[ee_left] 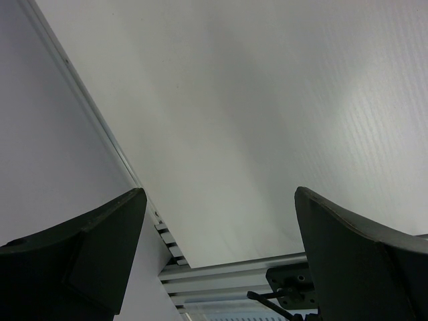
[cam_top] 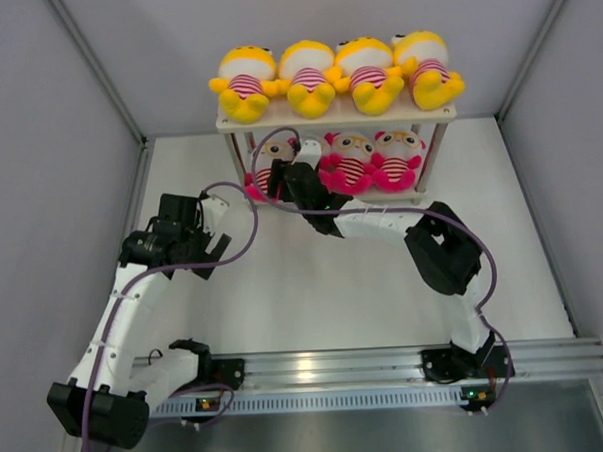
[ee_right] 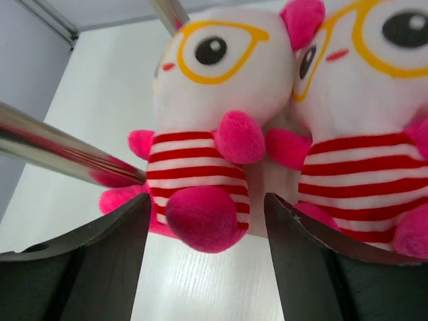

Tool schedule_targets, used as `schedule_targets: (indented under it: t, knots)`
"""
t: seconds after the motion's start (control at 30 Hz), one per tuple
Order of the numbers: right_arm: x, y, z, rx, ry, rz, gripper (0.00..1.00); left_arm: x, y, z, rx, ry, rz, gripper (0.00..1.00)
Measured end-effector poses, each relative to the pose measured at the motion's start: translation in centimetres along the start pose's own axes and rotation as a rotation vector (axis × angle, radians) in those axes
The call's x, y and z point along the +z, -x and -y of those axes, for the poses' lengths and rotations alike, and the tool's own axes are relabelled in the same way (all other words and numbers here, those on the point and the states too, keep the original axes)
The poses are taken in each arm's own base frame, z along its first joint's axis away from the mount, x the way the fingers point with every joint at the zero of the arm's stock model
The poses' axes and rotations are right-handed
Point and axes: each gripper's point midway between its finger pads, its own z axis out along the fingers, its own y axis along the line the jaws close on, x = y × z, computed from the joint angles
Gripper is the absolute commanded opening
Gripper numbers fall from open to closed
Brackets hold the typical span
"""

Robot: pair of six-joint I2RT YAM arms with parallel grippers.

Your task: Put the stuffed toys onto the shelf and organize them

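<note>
Four yellow stuffed toys point(cam_top: 335, 76) sit in a row on the top board of the shelf point(cam_top: 277, 121). Pink-limbed stuffed toys point(cam_top: 374, 161) in striped shirts sit on the lower tier. My right gripper point(cam_top: 285, 179) reaches into the left end of that tier and partly hides the toys there. In the right wrist view the right gripper point(ee_right: 206, 200) is open. A pink-limbed toy point(ee_right: 200, 160) sits just beyond the jaws, its foot between them with a gap on each side. A second toy point(ee_right: 361, 160) leans against its right side. My left gripper point(cam_top: 205, 252) is open and empty over the table.
A thin metal shelf leg point(ee_right: 60, 150) crosses just left of the right gripper's fingers. White enclosure walls point(cam_top: 58, 147) close in the left, right and back. The aluminium rail point(cam_top: 388, 364) carrying both arm bases runs along the near edge and also shows as the rail point(ee_left: 234, 271) between the left fingers.
</note>
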Motion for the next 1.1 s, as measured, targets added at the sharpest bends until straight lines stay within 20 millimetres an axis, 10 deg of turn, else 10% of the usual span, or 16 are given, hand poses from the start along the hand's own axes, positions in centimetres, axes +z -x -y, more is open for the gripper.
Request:
schedule_targets:
  t: [0.3,0.53,0.83,1.1]
  knots:
    - [-4.4,5.3,-3.0,-0.087,0.1,0.096,0.73,0.0,0.0,0.1,-0.003,-0.009,0.004,0.99]
    - [-9.8,5.2,-0.5,-0.143,0.125,0.064,0.77,0.3,-0.5,0.4,-0.005,-0.015,-0.001,0.99]
    - [-18.2,1.2,11.7,-0.257,-0.098,-0.069,0.88,2.1,-2.1,1.4,-0.003,-0.031,-0.034,0.99]
    - [-24.8,4.7,29.2,-0.05,-0.568,0.044,0.99,3.7,-3.6,1.4,-0.03,-0.003,-0.028,0.99]
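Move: The leftmost pink toy, already let go on the lower shelf, sits about 5 cm ahead of the right hand and 2 cm to its left, at nearly the same height. The second pink toy is also 5 cm ahead but 7 cm to the right; the shelf's front left post stands 6 cm left and about 1 cm ahead. From the left hand, the leftmost toy is roughly 25 cm ahead, 13 cm right and slightly lower. Comes free of the leftmost pink toy's foot: the half-open right hand first rises about 8 cm and eases back, then sweeps right past the front of the pink row, some 36 cm in all, drawing back and sinking to its old height, turning clockwise and opening fully. The left hand, empty and open, sinks 5 cm over bare table. ##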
